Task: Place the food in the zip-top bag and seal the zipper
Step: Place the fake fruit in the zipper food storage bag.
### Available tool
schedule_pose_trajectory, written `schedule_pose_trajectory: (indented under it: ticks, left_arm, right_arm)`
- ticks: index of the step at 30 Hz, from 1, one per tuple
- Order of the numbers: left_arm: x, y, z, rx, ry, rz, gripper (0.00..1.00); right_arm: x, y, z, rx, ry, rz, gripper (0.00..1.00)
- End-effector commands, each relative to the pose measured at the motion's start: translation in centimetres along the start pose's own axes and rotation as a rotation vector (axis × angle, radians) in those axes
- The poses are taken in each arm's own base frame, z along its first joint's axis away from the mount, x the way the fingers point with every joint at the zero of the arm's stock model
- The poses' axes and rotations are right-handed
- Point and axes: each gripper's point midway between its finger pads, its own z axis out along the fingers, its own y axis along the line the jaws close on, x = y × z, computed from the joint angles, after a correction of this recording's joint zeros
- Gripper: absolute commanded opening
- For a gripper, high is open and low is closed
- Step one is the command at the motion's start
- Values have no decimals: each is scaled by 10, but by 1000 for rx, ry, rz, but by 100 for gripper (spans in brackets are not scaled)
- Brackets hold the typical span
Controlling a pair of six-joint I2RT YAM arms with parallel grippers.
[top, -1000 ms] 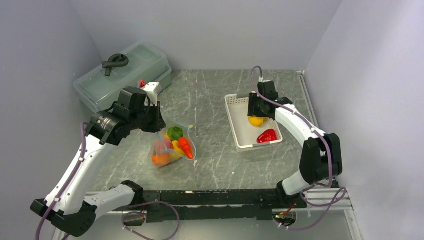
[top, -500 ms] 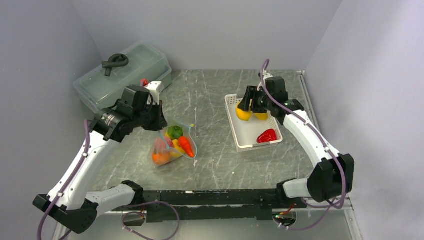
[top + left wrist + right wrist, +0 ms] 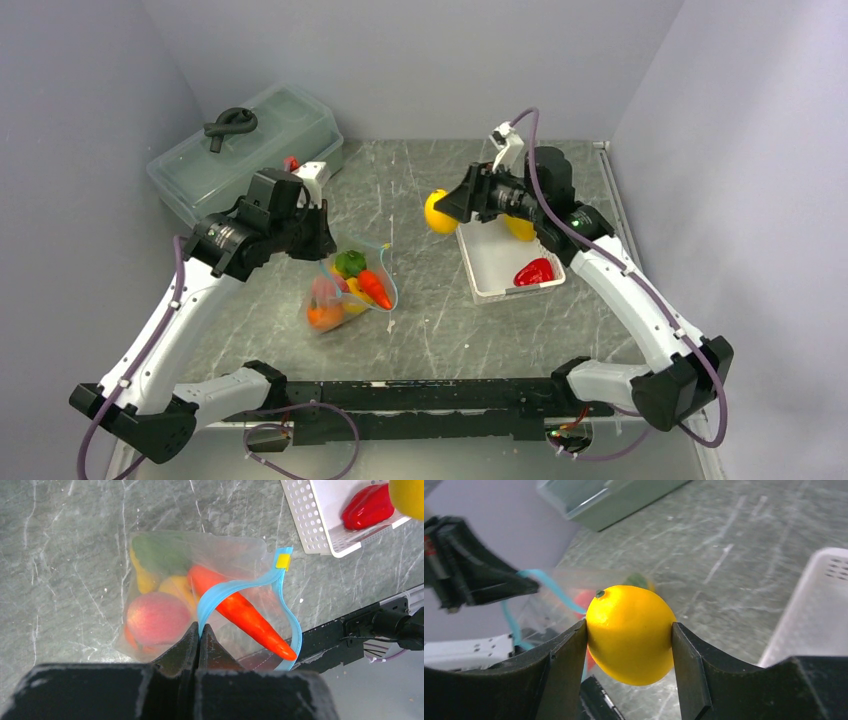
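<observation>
The clear zip-top bag (image 3: 350,290) lies left of centre with a carrot (image 3: 240,612), a pink peach (image 3: 156,617), a green piece (image 3: 348,264), an orange and yellow pieces inside. My left gripper (image 3: 200,630) is shut on the teal-blue zipper strip (image 3: 220,592) and holds the mouth open. My right gripper (image 3: 629,630) is shut on a yellow lemon (image 3: 437,211), held in the air between the basket and the bag. A red pepper (image 3: 534,271) and another yellow piece (image 3: 520,228) lie in the white basket (image 3: 480,265).
A large translucent lidded box (image 3: 250,145) with a dark handle stands at the back left. Walls close the table on the left, back and right. The black arm rail (image 3: 430,395) runs along the near edge.
My right gripper has lifted the lemon out of the basket and carried it left toward the bag. The left gripper has kept hold of the zipper strip, shifting only slightly.
</observation>
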Motion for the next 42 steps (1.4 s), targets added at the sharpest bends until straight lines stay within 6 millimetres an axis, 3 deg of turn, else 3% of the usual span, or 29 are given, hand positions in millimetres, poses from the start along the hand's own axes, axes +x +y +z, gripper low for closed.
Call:
schedule_pose_trajectory:
  ticks: [1,11,23,29,35,39,42]
  left_arm:
    - [-17,-11,-4,44,-63,0,0]
    - [-17,-11,-3,44,-62,-4,0]
    - [-18,-12,-4,46,-63,-4,0]
    - [-19,-12,-4,46,-66,-6,0]
    - [-20,-12,-4,45,-66,-7,0]
    - [-19,-13,-4,48,-64,-7,0]
    - [-19,-13,-5,50,-62,-6,0]
  right_arm:
    - [-28,71,-10,-191,-92,-81,31]
    - [-11,135,-2,-387,-57,-89,31]
    - [33,168,28,-472,84,-114,31]
    - [57,168,50,-430,155,-137,32]
    - [78,154,72,-357,210,-144,34]
    - [87,144,86,-295,227,-148,39]
    - [90,138,93,-259,235,-150,48]
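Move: The zip-top bag's open mouth, where the held lemon is going, lies some 17 cm left of the right hand, 9 cm back and 7 cm lower. The carrot standing in that mouth is about 15 cm left, 8 back and 12 below. The basket's middle sits about 14 cm right, 8 ahead and 19 below. From the left hand, pinching the rim, the mouth's middle is roughly 8 cm right, 2 back and 3 lower. The lemon, still gripped in the right hand, is carried about 17 cm left and 9 cm back from beside the basket to the bag's open mouth. It first rises over 4 cm, then sinks twice that, while the wrist turns some 25 degrees counter-clockwise and the fingers keep their hold. The left hand stays put, still pinching the rim. ##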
